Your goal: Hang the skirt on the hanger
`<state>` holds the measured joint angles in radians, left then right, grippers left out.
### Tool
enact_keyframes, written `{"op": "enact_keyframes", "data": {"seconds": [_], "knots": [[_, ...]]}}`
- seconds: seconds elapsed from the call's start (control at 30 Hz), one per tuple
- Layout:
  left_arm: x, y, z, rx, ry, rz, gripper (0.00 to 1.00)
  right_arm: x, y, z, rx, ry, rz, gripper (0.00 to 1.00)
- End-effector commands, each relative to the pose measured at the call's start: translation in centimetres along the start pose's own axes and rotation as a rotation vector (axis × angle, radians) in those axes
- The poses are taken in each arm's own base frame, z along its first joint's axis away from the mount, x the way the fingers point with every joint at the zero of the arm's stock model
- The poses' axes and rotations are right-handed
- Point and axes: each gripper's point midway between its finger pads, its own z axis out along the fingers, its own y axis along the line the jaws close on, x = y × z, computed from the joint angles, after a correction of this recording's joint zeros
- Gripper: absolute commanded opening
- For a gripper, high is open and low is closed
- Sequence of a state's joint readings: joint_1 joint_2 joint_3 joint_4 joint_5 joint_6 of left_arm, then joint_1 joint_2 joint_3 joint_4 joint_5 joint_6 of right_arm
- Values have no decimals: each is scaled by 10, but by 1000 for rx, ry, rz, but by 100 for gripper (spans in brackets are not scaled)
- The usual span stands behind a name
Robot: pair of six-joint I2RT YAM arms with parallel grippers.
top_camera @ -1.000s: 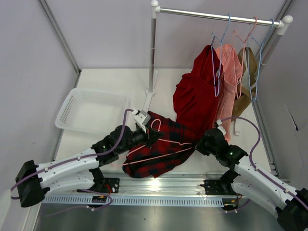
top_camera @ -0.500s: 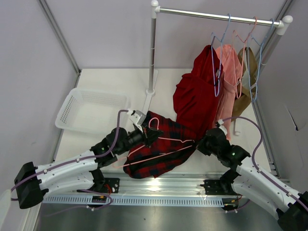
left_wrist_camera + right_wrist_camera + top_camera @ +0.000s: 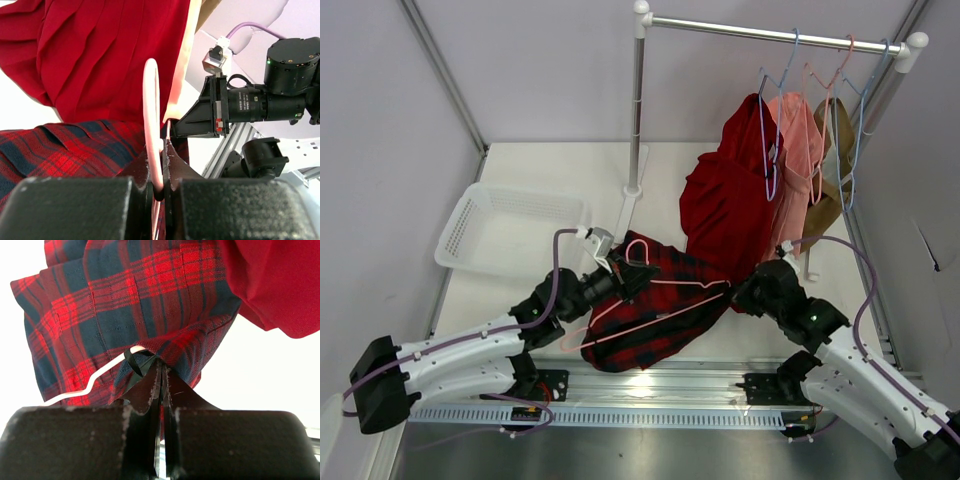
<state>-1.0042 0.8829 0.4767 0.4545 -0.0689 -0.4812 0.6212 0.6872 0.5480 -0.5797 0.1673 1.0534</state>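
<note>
The red-and-black plaid skirt (image 3: 660,300) hangs stretched between my two grippers above the table's front middle. The pale-pink wire hanger (image 3: 650,322) lies across it, its hook (image 3: 638,246) pointing back. My left gripper (image 3: 618,274) is shut on the hanger's neck; in the left wrist view the pink wire (image 3: 151,95) rises from between the closed fingertips (image 3: 161,150), with the skirt (image 3: 55,150) on the left. My right gripper (image 3: 742,296) is shut on the skirt's right edge. From the right wrist the plaid cloth (image 3: 135,300) is pinched at the tips (image 3: 161,371), beside a black ribbon loop (image 3: 131,361) and the hanger's end (image 3: 95,378).
A white basket (image 3: 510,230) sits at the left. The rack's pole (image 3: 638,100) stands behind the skirt. On its bar hang a plain red garment (image 3: 725,200), a salmon-pink one (image 3: 800,165) and blue wire hangers (image 3: 850,130). A metal rail (image 3: 650,395) runs along the front.
My left gripper has risen slightly with the hanger, and the right gripper has risen slightly too. The skirt is pulled flatter between them.
</note>
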Motion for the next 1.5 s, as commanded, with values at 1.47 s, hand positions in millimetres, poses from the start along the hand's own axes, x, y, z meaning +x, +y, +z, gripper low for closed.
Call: {"op": "enact_keyframes", "data": {"seconds": [1.47], "knots": [[-103, -57, -14, 209, -361, -123, 0, -41, 51, -39, -128, -11, 19, 0]]}}
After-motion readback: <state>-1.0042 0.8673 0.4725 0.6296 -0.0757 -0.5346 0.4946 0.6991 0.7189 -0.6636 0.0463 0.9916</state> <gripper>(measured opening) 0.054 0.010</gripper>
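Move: The plaid skirt, draped along the hanger, has its middle about 3 cm right of the left hand, some 4 cm back and roughly 18 cm below. From the right hand the skirt's middle lies some 22 cm left, 5 cm back and 9 cm down. The hanger's free end is about 23 cm left of the left hand, 10 cm back and 15 cm lower; the red garment's hem is about 8 cm ahead of the right hand, 3 cm left and 7 cm below. The hanger and the plaid skirt gripped with its right end go up between both arms: after a small drift right, each hand climbs about 5 cm, nearly in step. The left hand keeps its grip at the hanger's neck and tips its fingers up about 10 degrees; the right keeps pinching the skirt at the hanger's end, barely turning. ##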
